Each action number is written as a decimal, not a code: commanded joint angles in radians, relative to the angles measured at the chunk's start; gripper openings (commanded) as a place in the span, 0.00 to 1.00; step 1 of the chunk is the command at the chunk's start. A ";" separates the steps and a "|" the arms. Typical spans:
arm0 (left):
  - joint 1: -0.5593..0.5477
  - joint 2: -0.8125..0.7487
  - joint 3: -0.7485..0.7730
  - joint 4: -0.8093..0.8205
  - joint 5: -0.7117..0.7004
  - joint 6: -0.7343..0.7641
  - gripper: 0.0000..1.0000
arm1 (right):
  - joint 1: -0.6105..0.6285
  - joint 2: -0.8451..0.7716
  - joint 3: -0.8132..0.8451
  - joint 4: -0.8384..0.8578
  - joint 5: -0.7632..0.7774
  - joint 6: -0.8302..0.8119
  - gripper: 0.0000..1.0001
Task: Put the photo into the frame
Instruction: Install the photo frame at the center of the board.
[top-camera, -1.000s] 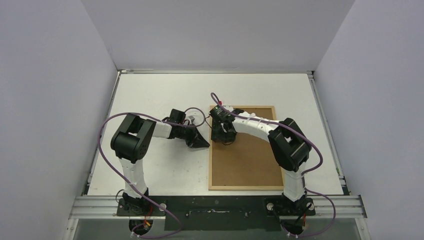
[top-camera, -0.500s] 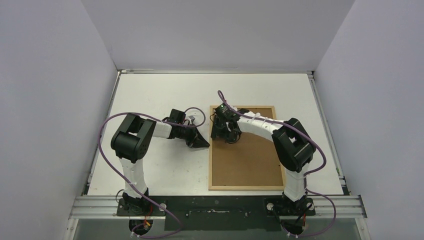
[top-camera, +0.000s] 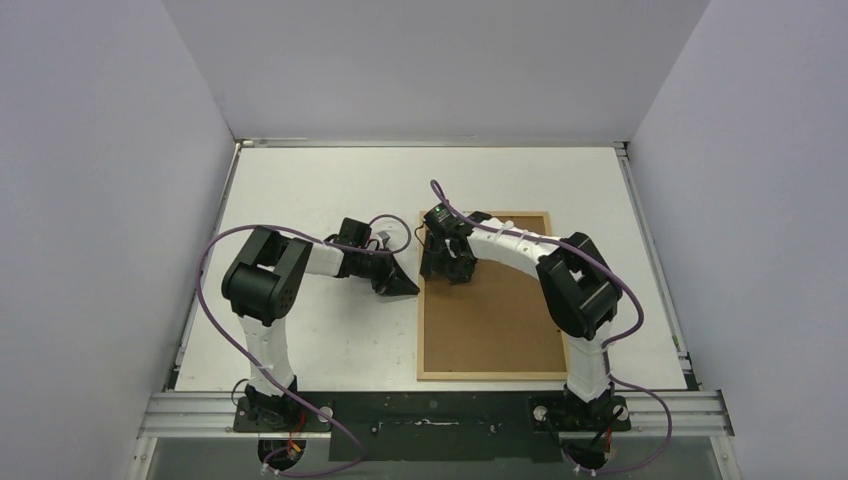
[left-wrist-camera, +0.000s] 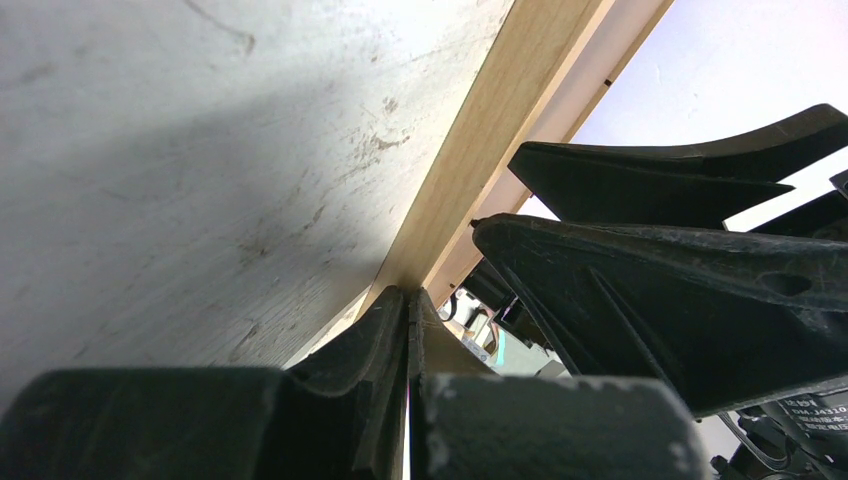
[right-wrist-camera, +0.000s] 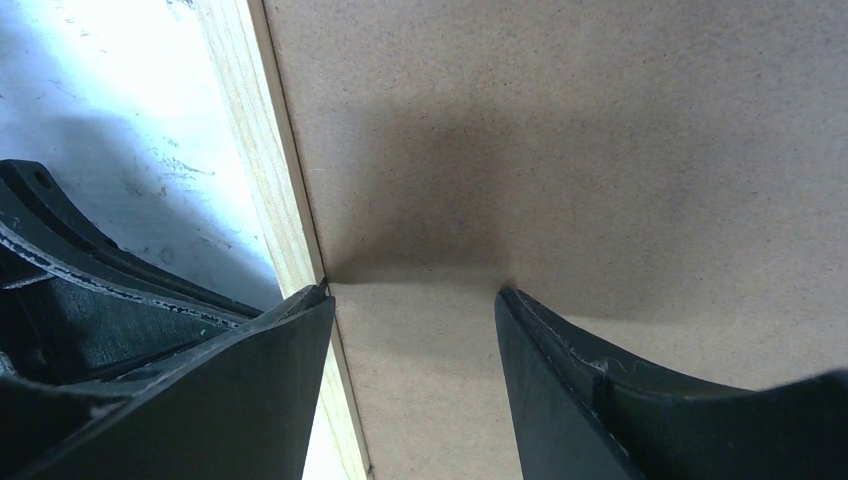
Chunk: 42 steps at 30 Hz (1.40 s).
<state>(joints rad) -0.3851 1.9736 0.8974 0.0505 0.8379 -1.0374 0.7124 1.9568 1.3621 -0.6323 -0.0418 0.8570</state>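
The frame (top-camera: 420, 335) of light wood strips lies flat on the table right of centre, filled by a brown hardboard backing panel (top-camera: 495, 320). The photo is out of view. My right gripper (top-camera: 447, 275) points down at the panel near the frame's left strip (right-wrist-camera: 265, 170), open, its fingertips (right-wrist-camera: 325, 295) touching the hardboard (right-wrist-camera: 600, 150) with nothing between them. My left gripper (top-camera: 408, 287) lies low on the table, shut and empty. Its tip (left-wrist-camera: 410, 292) rests against the outside of the frame's left strip (left-wrist-camera: 480, 150).
The white tabletop (top-camera: 320, 190) is walled in by grey panels at the back and sides. A metal rail (top-camera: 430, 410) runs along the near edge with both arm bases on it. The two grippers stand close together at the frame's left strip.
The right arm's wrist and elbow have shifted slightly over the upper left part of the panel. The left arm and the frame have not moved.
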 joint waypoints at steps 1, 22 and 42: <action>-0.015 0.080 -0.032 -0.132 -0.135 -0.003 0.00 | 0.012 0.141 -0.047 0.015 0.037 0.011 0.61; -0.009 0.077 -0.034 -0.146 -0.143 0.003 0.00 | 0.038 0.225 0.055 -0.110 0.111 0.004 0.52; -0.001 0.070 -0.042 -0.150 -0.146 0.007 0.00 | 0.077 0.297 0.107 -0.158 0.142 -0.022 0.42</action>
<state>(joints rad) -0.3828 1.9736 0.8974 0.0456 0.8379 -1.0309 0.7692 2.0811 1.5318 -0.7982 0.0704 0.8452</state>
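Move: The brown board's left edge, set inside the frame, runs about 3 cm to the right hand's left, level with its fingertips; the frame's left rail is some 4 cm left. The board's middle lies around 10 cm right and 2 cm back. For the shut left hand, the left rail is about 1 cm to its right and 1 cm below, and the board's edge 2 cm right. Right hand keeps pressing the board by the left rail, sinking about 1 cm, partly closing and turning upright. ##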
